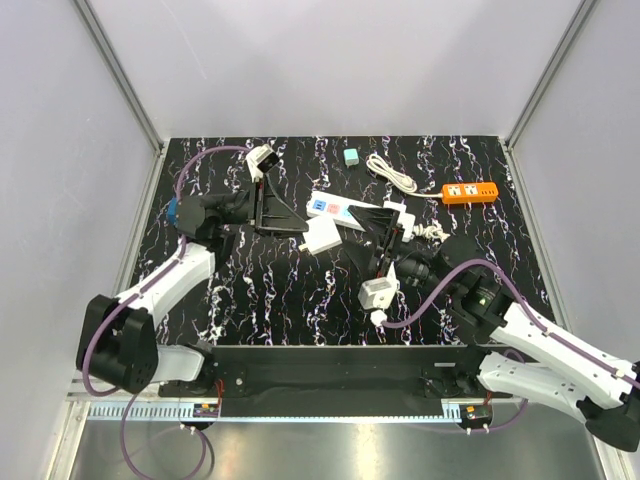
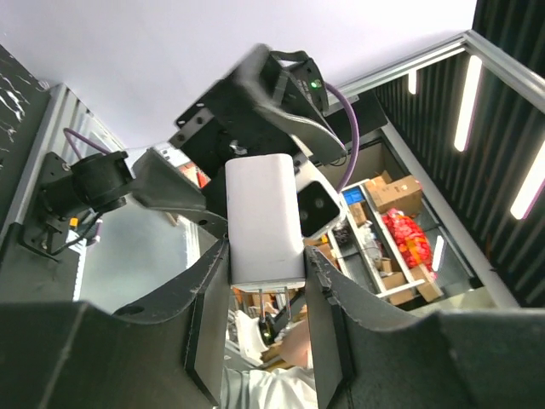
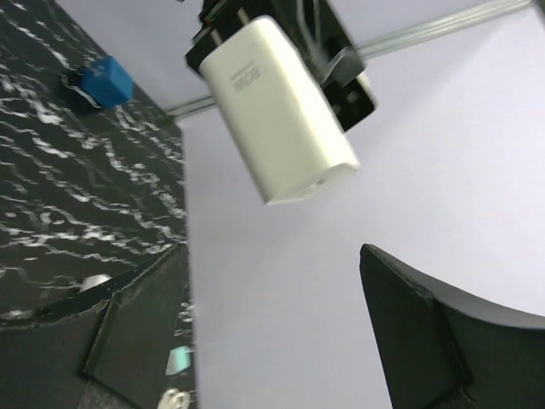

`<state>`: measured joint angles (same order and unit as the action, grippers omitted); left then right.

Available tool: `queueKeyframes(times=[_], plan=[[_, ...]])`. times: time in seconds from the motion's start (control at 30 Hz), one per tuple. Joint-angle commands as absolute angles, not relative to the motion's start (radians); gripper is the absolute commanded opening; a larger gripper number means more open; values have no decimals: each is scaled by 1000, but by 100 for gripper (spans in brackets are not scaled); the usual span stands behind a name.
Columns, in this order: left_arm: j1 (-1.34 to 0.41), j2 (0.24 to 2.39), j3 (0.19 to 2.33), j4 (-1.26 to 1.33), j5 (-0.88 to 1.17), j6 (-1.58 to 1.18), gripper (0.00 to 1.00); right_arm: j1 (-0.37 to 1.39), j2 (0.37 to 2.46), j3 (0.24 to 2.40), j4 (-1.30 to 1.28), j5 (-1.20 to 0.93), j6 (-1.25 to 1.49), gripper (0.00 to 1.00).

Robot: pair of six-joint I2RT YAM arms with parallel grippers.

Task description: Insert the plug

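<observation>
My left gripper (image 1: 303, 230) is shut on a white plug block (image 1: 320, 236), just in front of the white power strip (image 1: 336, 208). In the left wrist view the plug (image 2: 264, 217) sits squeezed between both fingers (image 2: 200, 324), its two metal prongs (image 2: 274, 300) pointing back toward the camera. My right gripper (image 1: 362, 236) stands open just right of the plug. From the right wrist the plug (image 3: 285, 111) hangs beyond the spread fingers (image 3: 140, 319), clear of both.
An orange power strip (image 1: 470, 192) lies at the back right with a coiled white cable (image 1: 392, 172) beside it. A small teal block (image 1: 351, 157) sits at the back. A bundled white cable lies near the right gripper (image 1: 428, 231). A blue object (image 3: 106, 81) is at the left.
</observation>
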<state>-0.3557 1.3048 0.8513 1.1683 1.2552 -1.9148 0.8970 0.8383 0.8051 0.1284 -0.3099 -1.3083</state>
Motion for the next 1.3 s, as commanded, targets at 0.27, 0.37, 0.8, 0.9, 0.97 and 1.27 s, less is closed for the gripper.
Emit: queueKeyframes(times=[0.27, 0.37, 0.8, 0.9, 0.97, 1.27], plan=[[-385, 1365, 882, 1440, 1246, -2186, 0, 985, 879, 876, 163, -261, -1557, 83], [-402, 1382, 891, 1442, 1252, -2189, 0, 1014, 908, 894, 137, -253, -1589, 79], [-379, 1427, 1029, 1410, 1238, -2128, 83, 1034, 951, 911, 157, -146, -1421, 0], [-324, 1398, 1116, 1145, 1232, -1888, 90, 1034, 936, 933, 127, -123, -1215, 0], [-276, 1337, 1153, 886, 1206, -1541, 92, 1034, 927, 943, 95, -114, -1067, 0], [-285, 1189, 1244, -63, 1044, -660, 93, 1034, 966, 1054, -169, 55, -485, 0]])
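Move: The plug is already in the left fingers, its middle about 2 cm to the right of that hand point and level with it. From the open right gripper it lies some 6 cm to the left, 2 cm back and 2 cm higher. The white strip lies far below, its middle roughly 24 cm ahead of the right gripper, 4 cm to its right and 35 cm down, with the white block on its right end, some 10 cm farther right. Bring the open right gripper about 4 cm left and slightly back around the plug's free end while the left eases it a little right and down, then pinch it. Only then open the left fingers and draw that hand off forward and up, some 8 cm. Keep the right grip, roll that wrist nearly 50 degrees, and bring it back right and down about 3 cm. ##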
